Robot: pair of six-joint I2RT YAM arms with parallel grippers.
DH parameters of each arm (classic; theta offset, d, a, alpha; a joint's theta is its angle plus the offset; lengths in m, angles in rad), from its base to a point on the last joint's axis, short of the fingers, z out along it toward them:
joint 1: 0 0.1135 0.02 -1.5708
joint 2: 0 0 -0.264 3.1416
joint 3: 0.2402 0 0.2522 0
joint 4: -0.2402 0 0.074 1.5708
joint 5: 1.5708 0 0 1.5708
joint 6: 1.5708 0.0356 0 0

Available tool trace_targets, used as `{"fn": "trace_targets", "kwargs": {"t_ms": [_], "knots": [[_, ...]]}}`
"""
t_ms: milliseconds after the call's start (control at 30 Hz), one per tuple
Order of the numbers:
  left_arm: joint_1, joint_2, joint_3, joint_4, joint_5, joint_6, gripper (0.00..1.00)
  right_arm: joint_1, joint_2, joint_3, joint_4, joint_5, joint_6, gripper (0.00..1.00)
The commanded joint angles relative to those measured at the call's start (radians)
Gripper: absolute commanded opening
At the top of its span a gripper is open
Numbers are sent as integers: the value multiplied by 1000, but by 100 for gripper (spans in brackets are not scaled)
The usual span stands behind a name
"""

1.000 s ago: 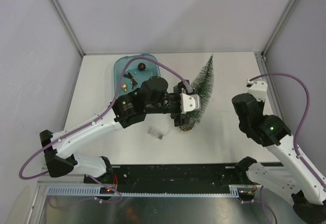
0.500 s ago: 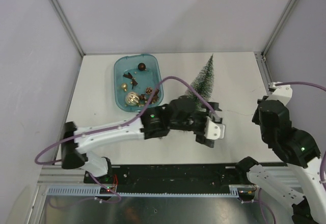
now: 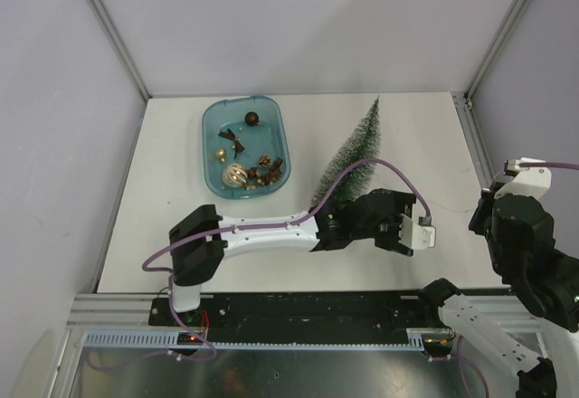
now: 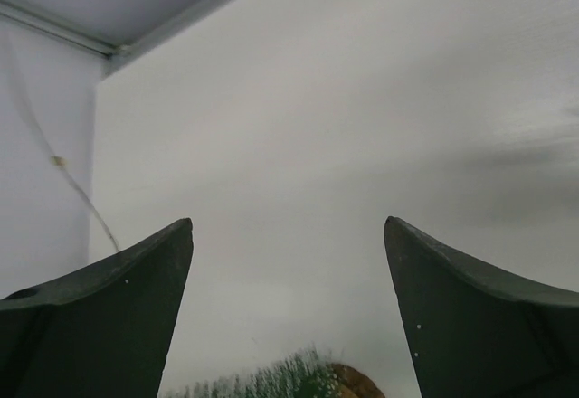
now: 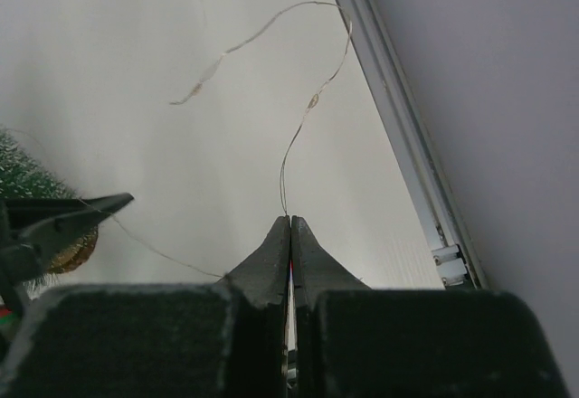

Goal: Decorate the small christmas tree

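Observation:
The small christmas tree [image 3: 355, 149] shows as a slim frosted green cone, tip toward the back, with its lower part hidden under my left arm. Its base [image 4: 355, 382] peeks in at the bottom of the left wrist view, below my left gripper [image 4: 288, 226]. That gripper is open and empty, just right of the tree's base [image 3: 418, 228]. My right gripper [image 5: 289, 220] is shut on a thin light wire [image 5: 306, 113], which loops away over the table. A second strand runs left toward the tree [image 5: 23, 181].
A blue tray [image 3: 213, 127] at the back left holds several small ornaments, among them a dark ball [image 3: 251, 119] and a gold ball [image 3: 235, 175]. The metal frame rail [image 5: 398, 118] runs along the table's right edge, close to my right gripper.
My left arm swung from over the tree's base to the right and nearer, ending beside the base. My right arm pulled back toward the near right edge, still holding the wire.

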Motion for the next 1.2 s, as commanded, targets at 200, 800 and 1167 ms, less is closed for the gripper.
{"fn": "trace_targets", "kwargs": {"t_ms": [200,800,1167], "knots": [[-91,-380,-329,171,187,37,90,-7,3,42,-23,15,-52,0],[-17,-151,-146,392,-3,72,90,-16,16,73,-39,-10,-51,0],[1,-106,-73,191,96,26,26,-15,36,106,-26,28,-93,0]]}}
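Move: About 4 cm ahead of the left gripper and some 3 cm above it, the thin strand of lights crosses by its forward finger. The tree's foot stands roughly 17 cm to the left gripper's left, about level with it, and some 17 cm below. From the right gripper, which already pinches the strand, that stretch lies around 11 cm left, 3 cm ahead and 12 cm lower. Swinging back about 10 cm and 7 cm left towards the tree's side while rising some 8 cm, the open left hand then returns forward and right to nearly its old spot, about 4 cm higher, sinking at the end. Its wrist rolls about 10 degrees and its fingers close to under half open around the strand; the right hand keeps its pinch, nearly still. ##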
